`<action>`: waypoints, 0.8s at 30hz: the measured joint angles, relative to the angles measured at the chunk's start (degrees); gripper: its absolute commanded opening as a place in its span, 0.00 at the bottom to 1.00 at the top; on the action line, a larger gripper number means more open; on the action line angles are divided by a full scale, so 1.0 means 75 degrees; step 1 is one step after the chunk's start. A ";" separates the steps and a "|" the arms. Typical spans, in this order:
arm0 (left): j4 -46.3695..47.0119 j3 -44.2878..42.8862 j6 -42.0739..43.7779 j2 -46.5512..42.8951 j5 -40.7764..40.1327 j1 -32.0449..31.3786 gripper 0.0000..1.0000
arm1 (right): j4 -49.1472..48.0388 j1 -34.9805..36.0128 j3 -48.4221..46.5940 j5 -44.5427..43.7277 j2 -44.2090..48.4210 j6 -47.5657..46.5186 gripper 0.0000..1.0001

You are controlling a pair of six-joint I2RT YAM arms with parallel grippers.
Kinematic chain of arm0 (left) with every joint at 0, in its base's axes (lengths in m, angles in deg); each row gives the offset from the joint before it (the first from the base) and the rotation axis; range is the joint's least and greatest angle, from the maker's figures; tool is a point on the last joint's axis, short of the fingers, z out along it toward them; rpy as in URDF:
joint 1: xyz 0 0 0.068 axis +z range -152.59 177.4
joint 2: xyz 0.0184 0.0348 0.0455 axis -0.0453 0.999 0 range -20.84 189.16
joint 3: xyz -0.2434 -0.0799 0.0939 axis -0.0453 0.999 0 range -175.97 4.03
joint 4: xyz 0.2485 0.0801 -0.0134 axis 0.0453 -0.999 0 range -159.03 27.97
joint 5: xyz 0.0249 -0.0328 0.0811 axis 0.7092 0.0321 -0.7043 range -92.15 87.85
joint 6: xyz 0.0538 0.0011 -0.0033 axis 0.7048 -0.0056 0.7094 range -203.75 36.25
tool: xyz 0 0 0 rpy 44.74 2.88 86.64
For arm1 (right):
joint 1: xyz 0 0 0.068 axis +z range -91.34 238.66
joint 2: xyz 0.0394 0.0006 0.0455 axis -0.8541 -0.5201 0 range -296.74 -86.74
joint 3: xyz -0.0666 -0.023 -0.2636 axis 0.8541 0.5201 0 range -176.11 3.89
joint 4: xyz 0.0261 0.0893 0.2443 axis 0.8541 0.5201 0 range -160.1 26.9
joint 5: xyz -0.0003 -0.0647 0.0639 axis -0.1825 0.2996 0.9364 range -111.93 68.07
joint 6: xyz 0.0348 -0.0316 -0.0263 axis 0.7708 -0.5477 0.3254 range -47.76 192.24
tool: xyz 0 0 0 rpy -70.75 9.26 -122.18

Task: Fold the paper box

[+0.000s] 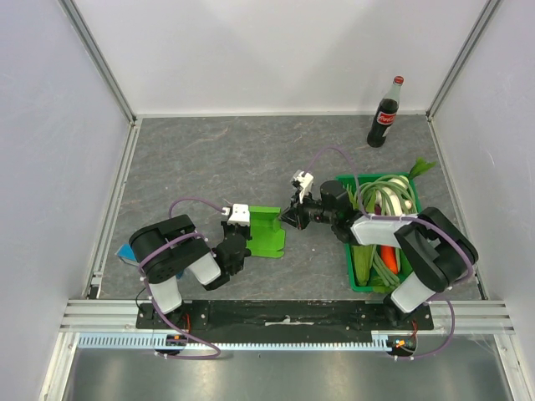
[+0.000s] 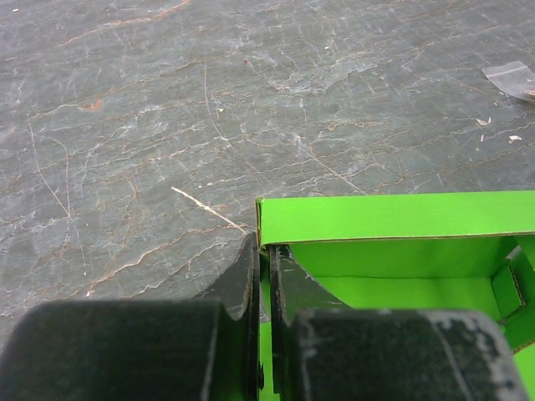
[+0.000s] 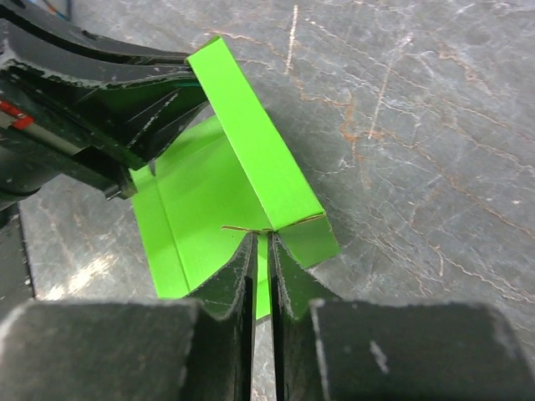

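The lime-green paper box (image 1: 269, 234) lies on the grey table between the two arms, partly raised, with one wall standing. My left gripper (image 1: 246, 240) holds its left side. In the left wrist view the left gripper (image 2: 266, 248) is shut on the upright corner wall of the paper box (image 2: 393, 217), one finger inside and one outside. My right gripper (image 1: 287, 219) meets the box from the right. In the right wrist view the right gripper (image 3: 261, 238) is shut with its tips against a thin flap of the paper box (image 3: 201, 192), just below the folded wall.
A dark-green crate (image 1: 344, 251) of vegetables stands to the right, under the right arm. A cola bottle (image 1: 386, 113) stands at the back right. A small blue block (image 1: 125, 252) lies by the left arm's base. White walls enclose the table.
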 measured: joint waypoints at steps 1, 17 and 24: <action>-0.0003 0.0000 0.0000 0.0000 0.0000 0.0000 0.02 | 0.0070 0.0070 0.0003 -0.0216 0.0050 -0.0064 0.17; 0.0015 0.0000 -0.0003 0.0000 0.0076 -0.0003 0.02 | 0.0950 0.1090 0.0006 -0.3346 0.0423 -0.0694 0.25; 0.0023 0.0003 -0.0003 0.0000 0.0105 -0.0003 0.02 | 0.1014 0.1183 0.0003 -0.3879 0.0265 -0.0685 0.44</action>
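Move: The upright far wall of the paper box ends at a folded corner about 2 cm ahead and 1 cm left of the right fingertips, nearly at their height. The box floor's middle lies some 4 cm back and 4 cm left of that hand and about 4 cm lower; the wall's left end is roughly 8 cm left and 2 cm ahead. For the left hand, already pinching that left end, the right corner is about 8 cm right and 1 cm ahead. The far wall's right end is let be as the nearly closed right fingers ease off it, sinking about 3 cm while shifting some 1.5 cm forward and as much to the right. The wrist turns roughly 20 degrees, swinging clockwise and dipping the fingertips, and the fingers part to a clear gap beside the corner. The left hand stays put and keeps its pinch on the left end. ##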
